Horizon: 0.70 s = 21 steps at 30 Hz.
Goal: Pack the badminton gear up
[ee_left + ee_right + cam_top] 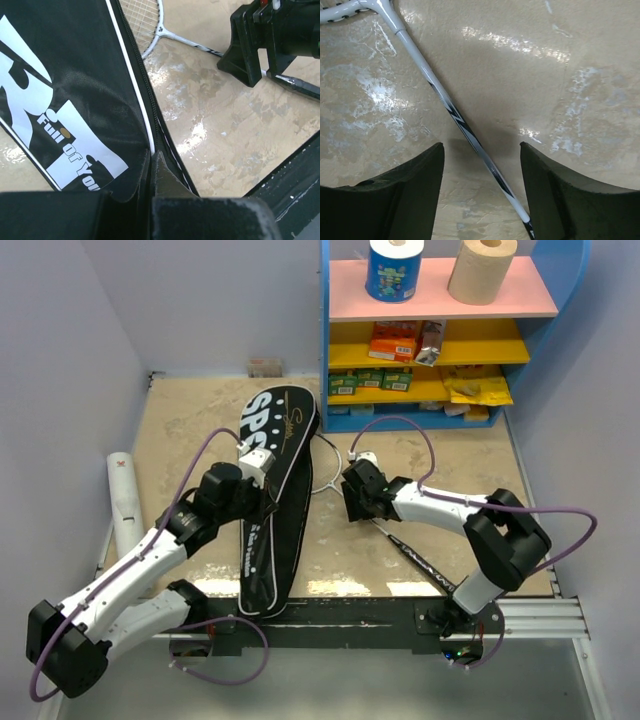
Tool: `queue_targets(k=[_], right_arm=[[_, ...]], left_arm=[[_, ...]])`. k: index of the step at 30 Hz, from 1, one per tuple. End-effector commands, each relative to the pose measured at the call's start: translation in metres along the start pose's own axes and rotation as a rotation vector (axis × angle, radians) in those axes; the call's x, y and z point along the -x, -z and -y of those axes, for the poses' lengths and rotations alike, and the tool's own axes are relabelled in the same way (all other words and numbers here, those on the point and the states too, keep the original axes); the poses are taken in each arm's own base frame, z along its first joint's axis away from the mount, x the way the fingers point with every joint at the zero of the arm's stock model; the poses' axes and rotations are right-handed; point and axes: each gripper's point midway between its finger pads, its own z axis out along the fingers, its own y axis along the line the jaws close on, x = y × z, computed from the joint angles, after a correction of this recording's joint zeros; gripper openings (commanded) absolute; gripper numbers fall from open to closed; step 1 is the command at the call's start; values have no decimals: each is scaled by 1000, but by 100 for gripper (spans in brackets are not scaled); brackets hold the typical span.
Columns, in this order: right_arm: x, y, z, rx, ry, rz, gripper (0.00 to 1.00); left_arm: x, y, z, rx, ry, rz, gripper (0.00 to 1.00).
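Observation:
The black cover [272, 510] with white lettering lies lengthwise in the middle of the table. My left gripper [262, 466] is shut on the cover's zipper edge [150, 125], its fingertips pinching the fabric [151, 160]. A white racket [330, 478] lies to the right of the cover, its strung head [142, 22] partly tucked at the cover's open side. My right gripper [480, 147] stands open low over the racket's thin shaft [455, 115], one finger on each side, not touching it. A long white tube [124, 502] lies at the far left.
A blue shelf unit [440, 330] stands at the back right with paper rolls [482, 268] on top and packets [395, 340] below. Walls close in the left and back. A black rail [400, 615] runs along the near edge.

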Motion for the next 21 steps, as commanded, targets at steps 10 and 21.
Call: queue_targets(k=[10, 21], right_arm=[[-42, -33, -24, 107, 22, -162, 42], [-20, -47, -38, 99, 2, -144, 0]], left_arm=[[60, 5, -28, 57, 17, 132, 0], [84, 5, -48, 110, 43, 173, 0]])
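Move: The racket's shaft lies about 2 cm below the right hand, running between its open fingers, the spot to grip roughly 1 cm to its left. From that hand, the racket's throat is some 7 cm ahead and 6 cm left, and its handle about 14 cm back and 17 cm right. The badminton bag's open edge stands level with it, 15 cm to the left. From the left hand, the shaft is about 22 cm right and 12 cm lower. Sinking about 2 cm first, the right hand closes its open fingers across the racket's shaft, pinching it, and as they shut heads left and forward some 5 cm towards the bag. Leftward and forward too, after a slow start, goes the left hand, about 6 cm and rising slightly at the end, turning some 10 degrees counter-clockwise and keeping its pinch on the bag's edge. ##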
